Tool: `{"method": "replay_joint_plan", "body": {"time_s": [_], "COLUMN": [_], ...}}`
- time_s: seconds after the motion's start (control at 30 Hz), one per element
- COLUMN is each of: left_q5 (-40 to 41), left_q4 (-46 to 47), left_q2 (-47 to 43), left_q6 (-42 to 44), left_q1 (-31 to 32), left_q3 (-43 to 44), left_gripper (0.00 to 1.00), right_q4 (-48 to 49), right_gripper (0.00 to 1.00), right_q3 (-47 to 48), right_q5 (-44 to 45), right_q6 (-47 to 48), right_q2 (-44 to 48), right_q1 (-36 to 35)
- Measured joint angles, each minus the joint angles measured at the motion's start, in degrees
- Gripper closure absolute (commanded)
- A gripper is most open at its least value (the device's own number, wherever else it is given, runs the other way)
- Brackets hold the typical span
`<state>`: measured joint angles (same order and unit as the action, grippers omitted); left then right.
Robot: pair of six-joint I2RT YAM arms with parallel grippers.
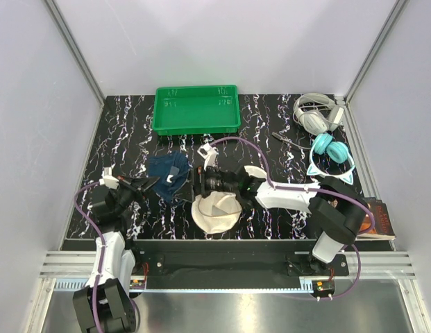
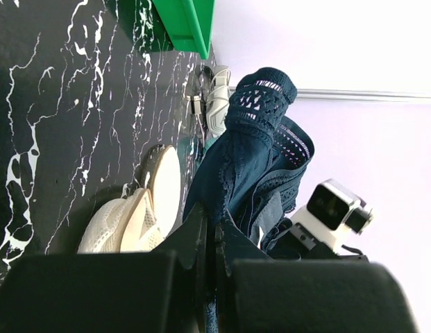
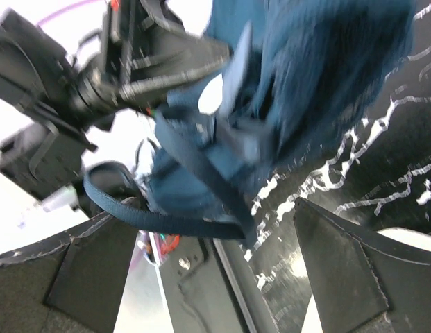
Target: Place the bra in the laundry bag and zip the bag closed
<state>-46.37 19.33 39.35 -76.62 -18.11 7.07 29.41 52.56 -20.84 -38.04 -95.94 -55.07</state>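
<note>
The dark navy bra (image 1: 166,171) hangs bunched above the table, left of centre, pinched at one edge by my left gripper (image 1: 151,182), which is shut on it. In the left wrist view the bra (image 2: 260,149) rises from the closed jaws (image 2: 214,223). The cream mesh laundry bag (image 1: 215,210) lies on the table below and right of the bra, and shows again as the laundry bag (image 2: 135,215). My right gripper (image 1: 196,182) stands open just right of the bra, above the bag. In its own view the bra (image 3: 312,76) and a strap (image 3: 166,216) hang before the open right gripper (image 3: 215,260), ungripped.
A green plastic tray (image 1: 196,109) sits at the back centre. Grey headphones (image 1: 316,114) and teal headphones (image 1: 331,151) lie at the back right. A book (image 1: 379,218) rests at the table's right edge. White walls enclose three sides.
</note>
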Motion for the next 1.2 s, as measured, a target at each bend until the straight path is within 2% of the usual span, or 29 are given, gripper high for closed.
{"method": "replay_joint_plan", "body": {"time_s": [0.6, 0.63, 0.67, 0.77, 0.87, 0.9, 0.93, 0.97, 1.0, 1.03, 1.1, 1.13, 1.2], "left_q5": [-1.7, -1.8, -1.9, -2.9, -3.6, -3.8, -3.9, -4.0, -4.0, -4.2, -4.5, -4.6, -4.6], "left_q4": [3.4, 3.6, 3.9, 4.4, 3.0, 1.6, 0.7, -0.5, -1.5, -3.1, -5.9, -7.3, -10.2], "left_q2": [-1.5, -1.5, -1.5, -1.5, -1.5, -1.5, -1.5, -1.5, -1.7, -1.9, -2.5, -2.6, -2.8], "left_q6": [-3.0, -3.0, -3.0, -2.9, -1.1, 0.2, 1.1, 2.2, 3.3, 4.4, 6.9, 8.1, 10.9], "left_q1": [0.0, 0.0, 0.0, 0.2, 0.6, 0.8, 0.9, 1.0, 1.2, 1.5, 2.2, 2.4, 3.0], "left_q3": [-2.1, -2.1, -2.1, -2.1, -1.8, -1.5, -1.2, -0.9, -0.5, 0.0, 1.0, 1.7, 3.5], "left_gripper": [1.0, 1.0, 1.0, 1.0, 0.9, 0.85, 0.71, 0.65, 0.61, 0.54, 0.49, 0.32, 0.23], "right_q4": [1.2, 1.2, 1.0, 0.9, 0.8, 0.6, 0.4, -0.1, -0.6, -1.0, -1.9, -2.6, -5.1], "right_gripper": [0.0, 0.03, 0.15, 0.31, 0.46, 0.58, 0.64, 0.73, 0.87, 0.93, 0.97, 0.98, 1.0], "right_q3": [8.1, 8.5, 9.0, 10.1, 10.2, 10.2, 10.2, 10.2, 10.2, 10.2, 10.2, 10.2, 10.2], "right_q5": [5.1, 5.3, 5.5, 6.3, 6.6, 6.8, 6.8, 6.9, 7.1, 7.4, 7.8, 7.9, 8.2], "right_q6": [-10.0, -10.3, -10.7, -11.7, -12.6, -12.9, -13.0, -13.1, -13.3, -13.3, -13.5, -13.6, -13.2], "right_q2": [-5.8, -6.0, -6.3, -7.3, -8.2, -8.5, -8.8, -8.9, -9.0, -9.0, -9.0, -9.0, -8.8], "right_q1": [0.7, 0.8, 0.8, 0.9, 1.1, 1.2, 1.2, 1.3, 1.5, 1.6, 2.0, 2.3, 3.1]}}
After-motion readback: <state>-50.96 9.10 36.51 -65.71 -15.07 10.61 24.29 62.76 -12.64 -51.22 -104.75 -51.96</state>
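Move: The bra is in the left hand's shut fingers, its middle about 4 cm to that hand's right and 1 cm ahead. From the open right hand, the bra's middle is roughly 6 cm ahead and 4 cm to the left, at about the same height. The open laundry bag lies on the table about 10 cm right of the right hand, 1 cm back and some 14 cm below; the green tray is about 35 cm ahead and 1 cm left. The right hand's fingers close on the bra and pinch it beside the left hand, after reaching about 6.5 cm forward with a smaller swing to the left that partly comes back. It rises a couple of centimetres, then sinks again, its wrist turning some 15 degrees clockwise and tilting. Once they begin to shut, the left fingers open more than halfway, that hand easing about 3 cm right and back. ##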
